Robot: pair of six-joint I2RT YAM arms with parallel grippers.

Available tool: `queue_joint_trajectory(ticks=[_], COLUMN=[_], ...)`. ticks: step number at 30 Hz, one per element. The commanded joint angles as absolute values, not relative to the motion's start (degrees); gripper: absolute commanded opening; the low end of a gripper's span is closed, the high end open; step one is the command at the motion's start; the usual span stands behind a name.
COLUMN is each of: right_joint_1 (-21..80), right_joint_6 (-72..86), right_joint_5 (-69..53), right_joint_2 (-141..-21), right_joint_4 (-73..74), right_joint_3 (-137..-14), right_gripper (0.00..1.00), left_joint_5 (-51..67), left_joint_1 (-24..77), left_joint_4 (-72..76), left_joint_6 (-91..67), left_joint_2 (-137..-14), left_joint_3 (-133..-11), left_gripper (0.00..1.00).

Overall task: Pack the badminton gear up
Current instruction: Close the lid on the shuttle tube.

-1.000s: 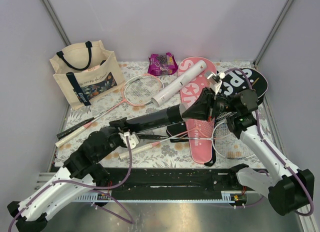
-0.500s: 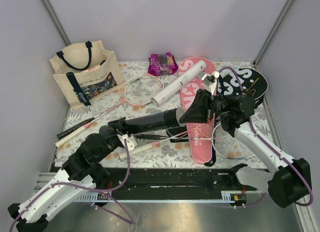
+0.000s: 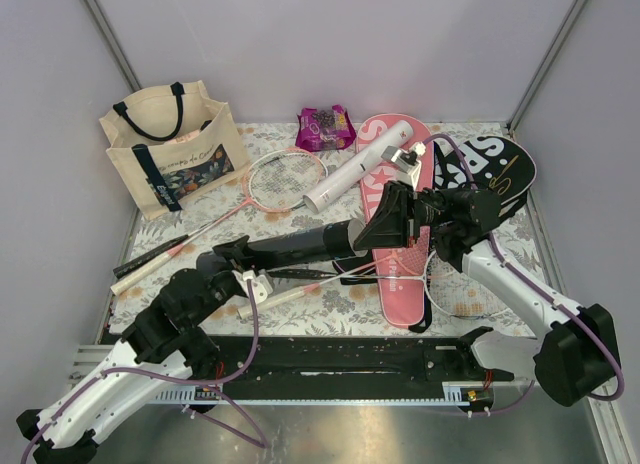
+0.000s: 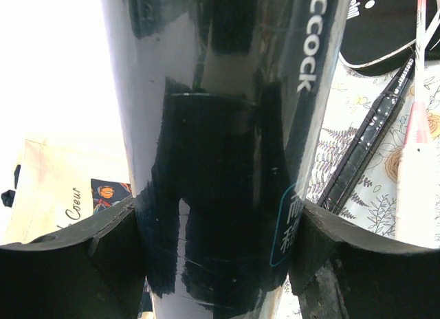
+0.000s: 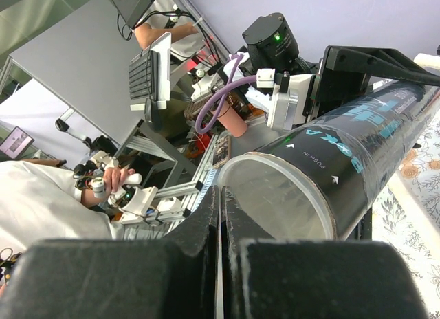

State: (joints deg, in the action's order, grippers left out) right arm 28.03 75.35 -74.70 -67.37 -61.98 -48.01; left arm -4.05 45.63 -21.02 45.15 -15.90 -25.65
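A long black tube (image 3: 300, 246) is held off the table, and my left gripper (image 3: 240, 259) grips its near end. In the left wrist view the tube (image 4: 227, 126) fills the gap between the fingers of my left gripper (image 4: 216, 223). My right gripper (image 3: 375, 229) is shut with nothing seen between its fingers, its tips at the tube's open far end. In the right wrist view my right gripper (image 5: 220, 195) sits just before the tube's open mouth (image 5: 282, 202). The white tube (image 3: 358, 168), pink cover (image 3: 400, 269), black cover (image 3: 495, 164) and pink racket (image 3: 285, 179) lie on the table.
The cream tote (image 3: 170, 149) stands at the back left, and a purple-pink snack packet (image 3: 325, 127) lies at the back. A second racket head (image 3: 455, 284) lies under my right arm. Racket handles (image 3: 150, 256) lie at the left front. Walls close in the left, back and right sides.
My right gripper has swung left and a little lower, closing in on the tube's open end. The black tube has shifted slightly left in my left gripper.
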Motion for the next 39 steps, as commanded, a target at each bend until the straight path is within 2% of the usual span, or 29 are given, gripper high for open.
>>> queue_joint_trajectory(ticks=[1,14,16,20,23,28,33,39], right_joint_1=[29.18,29.18,29.18,29.09,29.18,28.39,26.63,25.4], right_joint_6=[75.5,76.64,77.16,78.83,79.63,77.96,71.21,51.98], right_joint_5=[-75.41,-75.85,-75.94,-75.06,-73.48,-71.2,-68.91,-63.73], right_joint_2=[-68.55,-71.8,-72.07,-71.98,-71.55,-69.97,-66.28,-61.0], right_joint_4=[-62.4,-61.08,-61.43,-61.52,-60.39,-54.68,-43.71,-18.5], right_joint_3=[-48.78,-48.69,-48.87,-50.44,-52.29,-53.61,-54.93,-57.83], right_gripper=[0.0,0.02,0.06,0.21,0.28,0.32,0.32,0.29], left_joint_5=[-1.5,-0.62,-0.97,-1.67,-1.93,-3.07,-4.13,-4.83], left_joint_1=[45.88,45.88,45.88,45.88,45.88,45.88,45.88,45.88], left_joint_4=[-12.04,-11.51,-11.51,-11.43,-12.39,-13.27,-14.68,-14.33], left_joint_6=[45.44,46.32,46.67,46.67,46.85,46.5,45.71,44.13], left_joint_2=[-14.94,-13.97,-14.32,-14.15,-14.06,-13.89,-14.33,-13.97], left_joint_3=[-27.16,-26.46,-26.46,-26.19,-26.02,-26.02,-26.28,-26.54], left_gripper=[0.41,0.42,0.42,0.42,0.42,0.42,0.42,0.41])
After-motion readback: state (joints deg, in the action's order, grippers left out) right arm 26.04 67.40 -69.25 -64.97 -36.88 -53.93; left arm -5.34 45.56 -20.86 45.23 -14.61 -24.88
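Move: Just below and ahead of the right hand's shut fingertips, the lid sits in the tube's raised open end, its middle about 2 cm forward, 1 cm left and 3 cm down. The pink racket bag lies roughly 22 cm ahead, 6 cm right and 36 cm below; the white tube is some 35 cm ahead, 4 cm left and 35 cm below. From the left hand, still gripping the black tube, the lid is about 27 cm right, 4 cm back and 15 cm up. Working from the lid's near upper rim, the right hand first eases down and forward about 1 cm with shut fingers, seeming to press on the rim. The fingers then part to under a third open as the hand climbs nearly 3 cm and goes on forward across the rim, about 3 cm in all, the wrist tilting some 10 degrees. The left hand keeps its grip and dips slightly. ##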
